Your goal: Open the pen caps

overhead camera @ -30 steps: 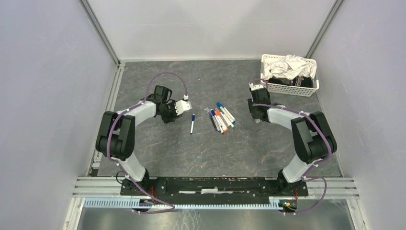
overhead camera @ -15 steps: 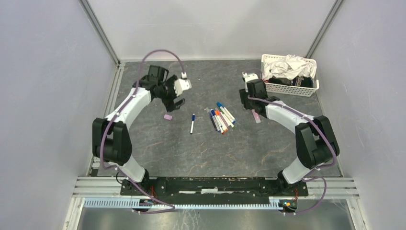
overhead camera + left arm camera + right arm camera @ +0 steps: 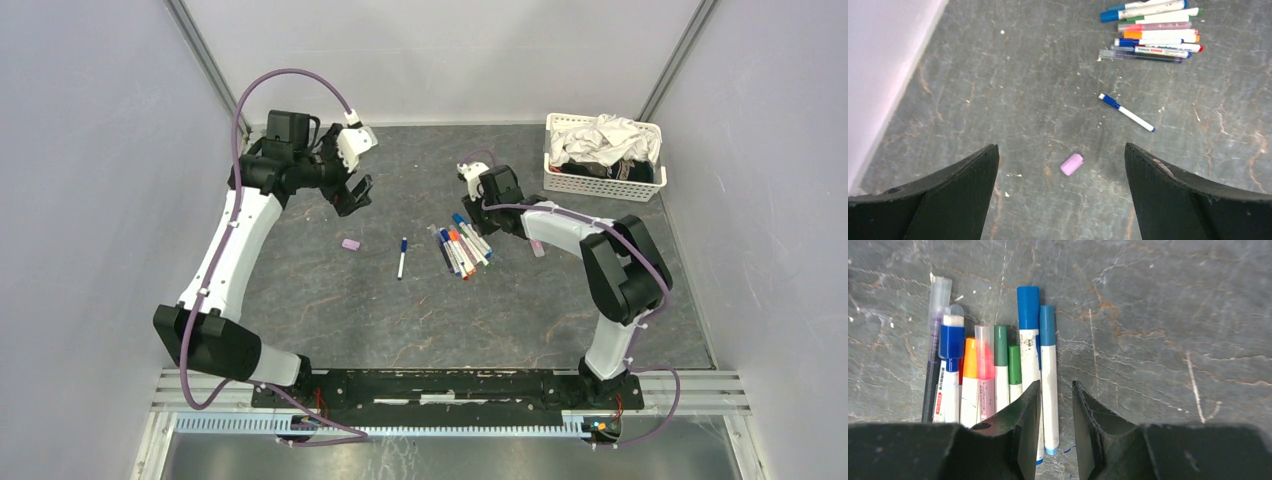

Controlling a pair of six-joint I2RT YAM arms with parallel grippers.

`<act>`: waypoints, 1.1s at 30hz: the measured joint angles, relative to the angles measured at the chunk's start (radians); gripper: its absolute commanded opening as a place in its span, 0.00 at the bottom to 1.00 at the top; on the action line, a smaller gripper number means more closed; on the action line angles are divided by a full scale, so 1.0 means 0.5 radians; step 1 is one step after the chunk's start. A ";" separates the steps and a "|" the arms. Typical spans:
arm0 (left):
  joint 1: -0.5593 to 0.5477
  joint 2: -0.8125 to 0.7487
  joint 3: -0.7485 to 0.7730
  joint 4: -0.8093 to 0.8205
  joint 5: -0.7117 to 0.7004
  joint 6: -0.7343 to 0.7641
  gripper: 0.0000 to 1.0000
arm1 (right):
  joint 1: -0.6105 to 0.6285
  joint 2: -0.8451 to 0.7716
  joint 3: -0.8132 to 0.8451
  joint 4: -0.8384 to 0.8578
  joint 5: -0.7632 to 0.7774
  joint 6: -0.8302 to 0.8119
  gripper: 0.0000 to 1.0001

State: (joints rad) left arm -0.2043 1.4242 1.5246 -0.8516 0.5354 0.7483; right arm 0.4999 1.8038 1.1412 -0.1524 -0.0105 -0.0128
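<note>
A small lilac cap (image 3: 1071, 163) lies alone on the table (image 3: 330, 310), below and between the fingers of my left gripper (image 3: 1060, 146). That gripper (image 3: 352, 192) hangs high above it, wide open and empty. A single blue-capped pen (image 3: 401, 257) lies to the cap's right. Several capped pens (image 3: 462, 245) lie side by side in a bunch. My right gripper (image 3: 1056, 385) hovers over the bunch's right edge, its jaws a narrow gap apart and nothing held. A white pen with a blue cap (image 3: 1047, 325) shows through that gap. A lilac pen barrel (image 3: 537, 245) lies beside the right forearm.
A white mesh basket (image 3: 600, 188) of crumpled cloth stands at the back right corner. Grey walls enclose the table on the left, back and right. The back wall shows close by in the left wrist view.
My left gripper opened, dropped the lilac cap on the table, then rose and moved back. My right gripper set down the lilac barrel, moved left over the pens and narrowed.
</note>
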 measured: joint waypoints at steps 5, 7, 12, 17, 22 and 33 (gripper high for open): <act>0.000 0.008 0.001 -0.139 -0.002 -0.037 1.00 | 0.005 0.098 0.002 -0.015 -0.053 -0.016 0.28; 0.000 0.008 0.001 -0.180 -0.002 -0.038 1.00 | 0.005 0.107 0.002 -0.014 -0.056 -0.020 0.25; 0.000 0.008 0.001 -0.266 0.006 -0.038 1.00 | 0.005 0.123 0.002 -0.012 -0.046 -0.025 0.20; 0.000 0.008 0.001 -0.336 0.042 -0.038 1.00 | 0.005 0.124 0.002 -0.013 0.011 -0.035 0.31; 0.000 0.009 0.002 -0.369 0.052 -0.037 1.00 | 0.005 0.124 -0.065 0.028 0.090 -0.037 0.36; 0.000 0.045 0.041 -0.454 0.104 -0.030 1.00 | 0.008 0.066 -0.170 0.142 0.108 -0.002 0.00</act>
State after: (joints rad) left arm -0.2043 1.4467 1.5452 -1.0786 0.5873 0.7334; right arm 0.5037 1.8370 1.0561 -0.0814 0.0437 -0.0135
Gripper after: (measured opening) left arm 0.996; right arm 0.063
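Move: The light-blue marker lies about 4 cm below my right hand, some 1 cm back and hardly to either side. Touching it, the thick blue marker is roughly 2 cm to my left, the orange marker about 5 cm left and 6 cm back; the highlighter body lies 14 cm right and 3 cm back. From my left hand the light-blue marker is some 32 cm right, 2 cm ahead and 26 cm down; the pink cap is level ahead, 4 cm left, 26 cm down. I lower my right hand about 4 cm onto the light-blue marker, narrowing the fingers on the way, then open them a little again as I ease just over 1 cm to the right, and shut them around its barrel below the cap. My empty left hand stays wide open, drawing back some 4 cm, sinking about 3 cm and tipping its fingers further down. ##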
